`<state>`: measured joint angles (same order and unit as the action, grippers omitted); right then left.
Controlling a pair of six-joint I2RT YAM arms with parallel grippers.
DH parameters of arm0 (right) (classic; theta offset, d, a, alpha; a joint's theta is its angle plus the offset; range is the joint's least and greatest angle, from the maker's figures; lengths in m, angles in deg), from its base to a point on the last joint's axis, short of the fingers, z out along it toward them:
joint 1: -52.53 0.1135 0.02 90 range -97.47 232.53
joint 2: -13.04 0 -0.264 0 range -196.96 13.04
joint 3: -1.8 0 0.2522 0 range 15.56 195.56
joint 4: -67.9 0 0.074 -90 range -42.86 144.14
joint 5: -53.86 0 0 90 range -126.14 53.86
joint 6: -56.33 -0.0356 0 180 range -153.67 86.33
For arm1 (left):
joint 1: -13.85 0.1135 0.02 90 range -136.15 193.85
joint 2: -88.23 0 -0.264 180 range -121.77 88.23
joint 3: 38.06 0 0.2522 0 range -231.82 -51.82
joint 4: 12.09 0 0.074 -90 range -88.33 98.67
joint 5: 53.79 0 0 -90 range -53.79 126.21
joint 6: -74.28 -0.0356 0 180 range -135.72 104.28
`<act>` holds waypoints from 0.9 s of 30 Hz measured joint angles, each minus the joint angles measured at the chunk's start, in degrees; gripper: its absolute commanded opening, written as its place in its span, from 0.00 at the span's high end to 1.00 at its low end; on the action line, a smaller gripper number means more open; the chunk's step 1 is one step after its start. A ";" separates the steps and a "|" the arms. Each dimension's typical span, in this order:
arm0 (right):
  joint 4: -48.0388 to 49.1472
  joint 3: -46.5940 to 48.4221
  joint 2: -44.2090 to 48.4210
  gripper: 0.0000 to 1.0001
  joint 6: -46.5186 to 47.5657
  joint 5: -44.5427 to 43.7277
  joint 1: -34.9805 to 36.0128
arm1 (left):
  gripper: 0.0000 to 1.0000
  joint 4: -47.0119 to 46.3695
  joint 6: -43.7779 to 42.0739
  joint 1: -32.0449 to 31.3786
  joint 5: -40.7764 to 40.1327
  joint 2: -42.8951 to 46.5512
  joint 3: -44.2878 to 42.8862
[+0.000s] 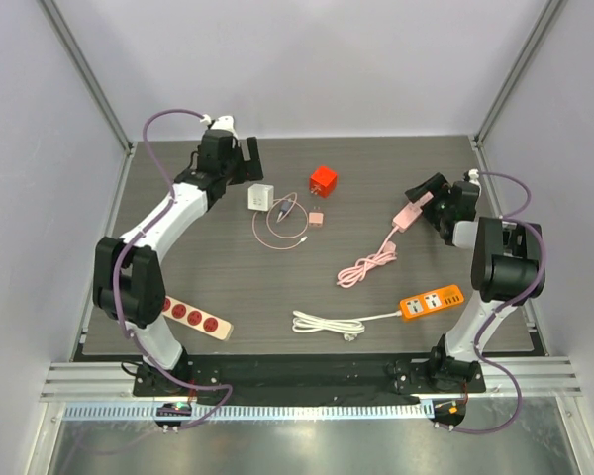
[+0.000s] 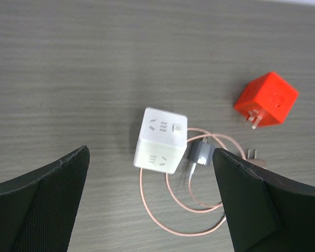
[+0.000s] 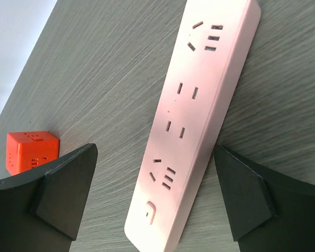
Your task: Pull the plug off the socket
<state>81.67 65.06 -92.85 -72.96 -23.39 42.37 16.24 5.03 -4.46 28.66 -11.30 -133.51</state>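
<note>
A white cube socket [image 1: 260, 197] lies at the back left of the table, with a grey plug [image 1: 280, 206] lying by its right side and a thin pink cable [image 1: 282, 236] looped beside it. In the left wrist view the cube [image 2: 160, 140] and the plug [image 2: 200, 152] lie below and between my fingers. My left gripper [image 2: 151, 157] is open and empty above the cube; it also shows in the top view [image 1: 246, 158]. My right gripper [image 3: 155, 149] is open, its fingers on either side of a pink power strip [image 3: 199, 115], also in the top view [image 1: 408, 213].
A red cube socket [image 1: 323, 180] sits behind and to the right of the white cube. A small pink adapter [image 1: 317, 218] lies by the cable. The pink strip's coiled cord [image 1: 368, 265], an orange strip [image 1: 432, 302], a white cable [image 1: 327, 324] and a white strip with red sockets [image 1: 193, 317] lie nearer.
</note>
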 measured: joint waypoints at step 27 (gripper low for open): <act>-15.23 -0.22 19.37 0.00 8.55 -15.82 20.00 | 0.00 -13.00 8.76 -2.12 12.41 5.62 9.73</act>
<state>66.43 64.84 -73.48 -64.41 -39.21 62.37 3.23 13.79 -6.58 41.08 -5.68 -123.79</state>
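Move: My open right fingers straddle the pink socket strip, its middle under them, roughly 1 cm left and 2 cm down. From that hand the red cube is about 25 cm left and 4 cm ahead, and the small pink plug some 26 cm left and 5 cm back. The white cube lies about 5 cm right of my empty left hand, 2 cm ahead and 11 cm below; from that hand the red cube is about 19 cm right and 6 cm ahead. I lift my open right hand off the pink strip, backing up and to the right about 3 cm, then sweep it left some 14 cm towards the red cube, still rising to about 9 cm above its start. My left hand, also open and empty, drifts about 6 cm right, late drawing a little back and up above the white cube, rolling some 15 degrees left side down. ##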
